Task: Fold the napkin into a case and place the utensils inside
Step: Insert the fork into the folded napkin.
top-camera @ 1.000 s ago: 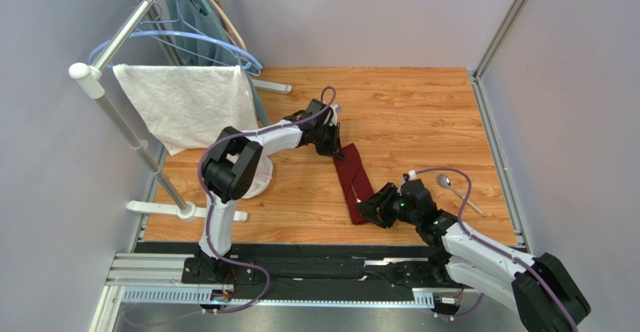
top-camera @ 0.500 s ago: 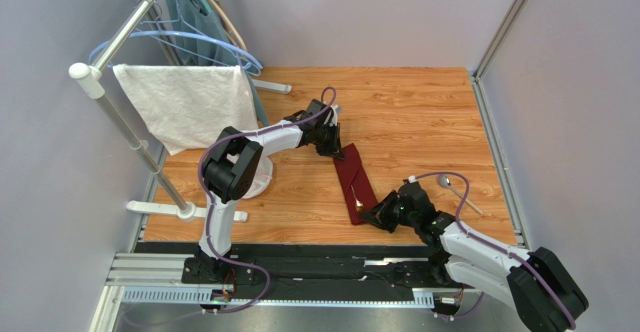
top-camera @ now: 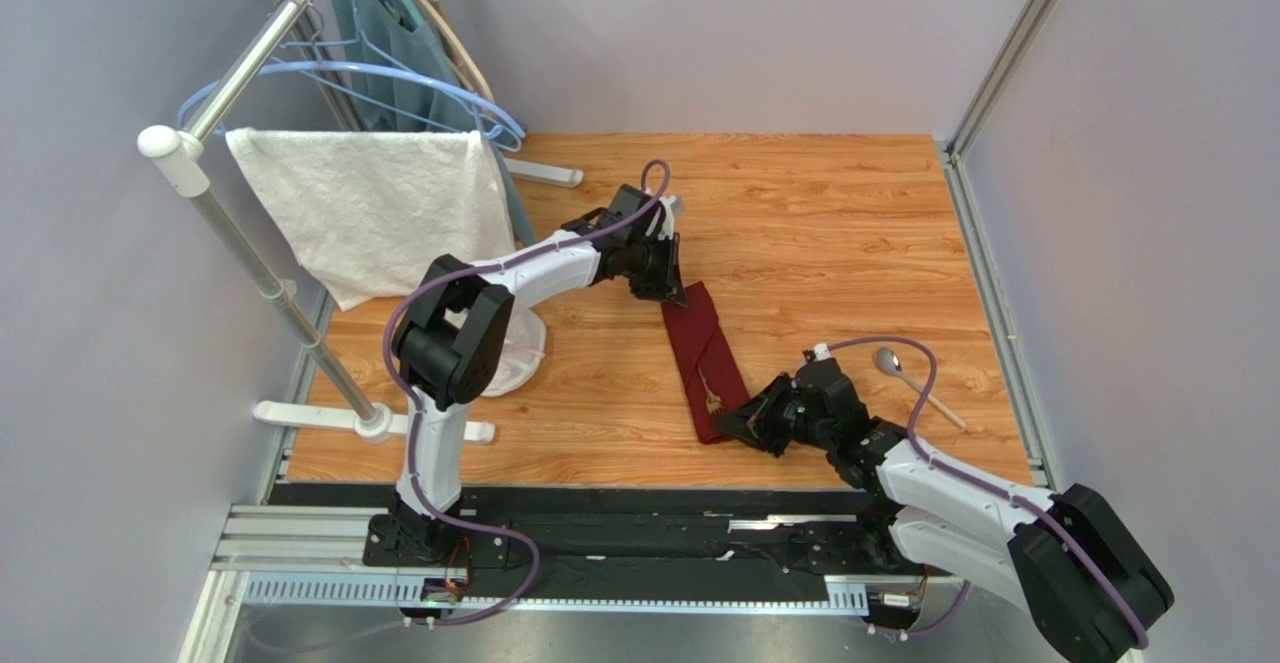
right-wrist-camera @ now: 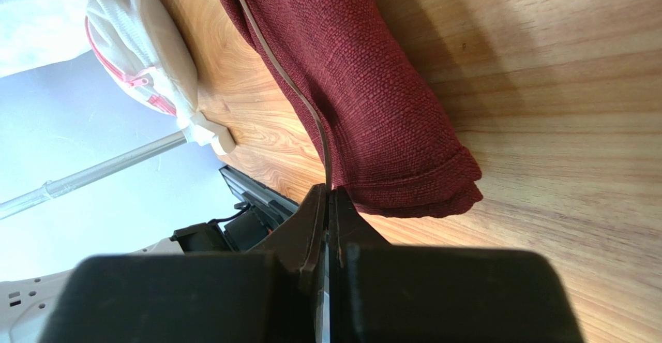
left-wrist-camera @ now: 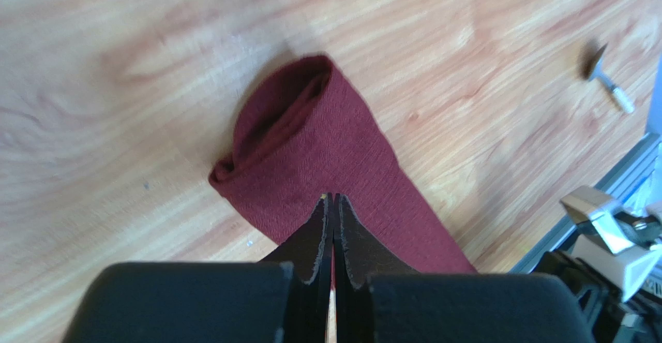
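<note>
The napkin (top-camera: 706, 356) lies folded as a narrow maroon case, running from mid-table toward the near edge. My left gripper (top-camera: 673, 291) is shut, its tips (left-wrist-camera: 334, 197) resting on the cloth (left-wrist-camera: 326, 141) near its far, rolled end; I cannot tell whether any cloth is pinched. At the near end my right gripper (top-camera: 741, 420) is shut (right-wrist-camera: 327, 190) on the tined end of the fork (right-wrist-camera: 289, 83), which runs along the edge of the cloth (right-wrist-camera: 373, 87). A short tan piece of the fork (top-camera: 708, 392) shows on the strip. The spoon (top-camera: 890, 362) lies apart on the wood to the right, also in the left wrist view (left-wrist-camera: 598, 62).
A drying rack with a white towel (top-camera: 376, 206) and blue hangers (top-camera: 406, 78) stands at the left; its foot (top-camera: 376, 420) reaches onto the table. A white mesh bundle (right-wrist-camera: 144, 40) sits beside the left arm. A metal rail (top-camera: 601, 528) runs along the near edge.
My right gripper has closed from part open onto the fork's tined end at the strip's near end. The left arm shifted slightly and the cloth's far part shifted a little too.
</note>
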`<state>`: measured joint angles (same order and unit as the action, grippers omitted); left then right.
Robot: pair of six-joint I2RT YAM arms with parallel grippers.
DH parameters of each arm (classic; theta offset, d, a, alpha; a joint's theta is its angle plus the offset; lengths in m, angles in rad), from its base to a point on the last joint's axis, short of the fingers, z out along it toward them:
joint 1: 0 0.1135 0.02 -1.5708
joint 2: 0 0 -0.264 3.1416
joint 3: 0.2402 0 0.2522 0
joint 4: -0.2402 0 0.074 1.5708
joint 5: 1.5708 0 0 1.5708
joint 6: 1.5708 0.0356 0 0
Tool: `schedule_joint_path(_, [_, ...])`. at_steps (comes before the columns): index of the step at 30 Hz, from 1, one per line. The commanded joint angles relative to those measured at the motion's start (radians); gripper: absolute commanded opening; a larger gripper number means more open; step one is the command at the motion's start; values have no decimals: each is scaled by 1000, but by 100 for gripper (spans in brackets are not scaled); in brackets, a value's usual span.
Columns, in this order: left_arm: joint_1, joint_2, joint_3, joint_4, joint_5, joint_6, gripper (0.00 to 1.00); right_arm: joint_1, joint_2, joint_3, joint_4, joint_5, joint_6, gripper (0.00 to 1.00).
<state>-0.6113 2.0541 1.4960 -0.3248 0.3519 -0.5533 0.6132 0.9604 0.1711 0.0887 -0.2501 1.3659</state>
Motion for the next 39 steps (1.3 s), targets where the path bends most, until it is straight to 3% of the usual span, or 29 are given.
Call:
schedule_joint_path(1, [27,26,101,-37,24,41,0,2,-8,25,13,31,12,0])
schedule_joint_path(14, [25,138,179,-46,39,43,0,3,113,60,121,-3,10,0])
schedule_joint_path(28, [15,120,161,-42,25,39,0,7,219,142,190,-3,-7,2])
schedule_joint_path(33, [15,120,168,-46,29,38,0,17,253,156,209,-12,-11,10])
schedule_joint_path(36, [15,110,176,-57,30,39,0,16,268,177,172,-41,-45,20])
schedule_joint_path(39, [15,74,187,-80,19,47,0,14,212,195,23,-54,-91,38])
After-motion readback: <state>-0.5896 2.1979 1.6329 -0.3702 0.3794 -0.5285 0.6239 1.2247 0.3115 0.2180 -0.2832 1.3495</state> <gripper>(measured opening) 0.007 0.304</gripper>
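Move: The fork is already pinched by its tines in the right fingers; its middle lies about 8 cm ahead and 3 cm left of them, 1 cm lower, at the napkin pocket's mouth. The spoon lies some 26 cm right and 4 cm ahead of the right hand. From the left fingertips, the napkin's far end is roughly 2 cm ahead, 1 cm right and 3 cm below, the fork's middle about 11 cm back and 3 cm right. The fork, handle first, is pushed on into the folded napkin by the right hand, which dips slightly, then slides about 4 cm forward and left along the cloth before opening its fingers around the tines. Meanwhile the shut left hand hops forward about 2 cm and comes down some 4 cm from its highest point to rest on the napkin's far end and stay. ##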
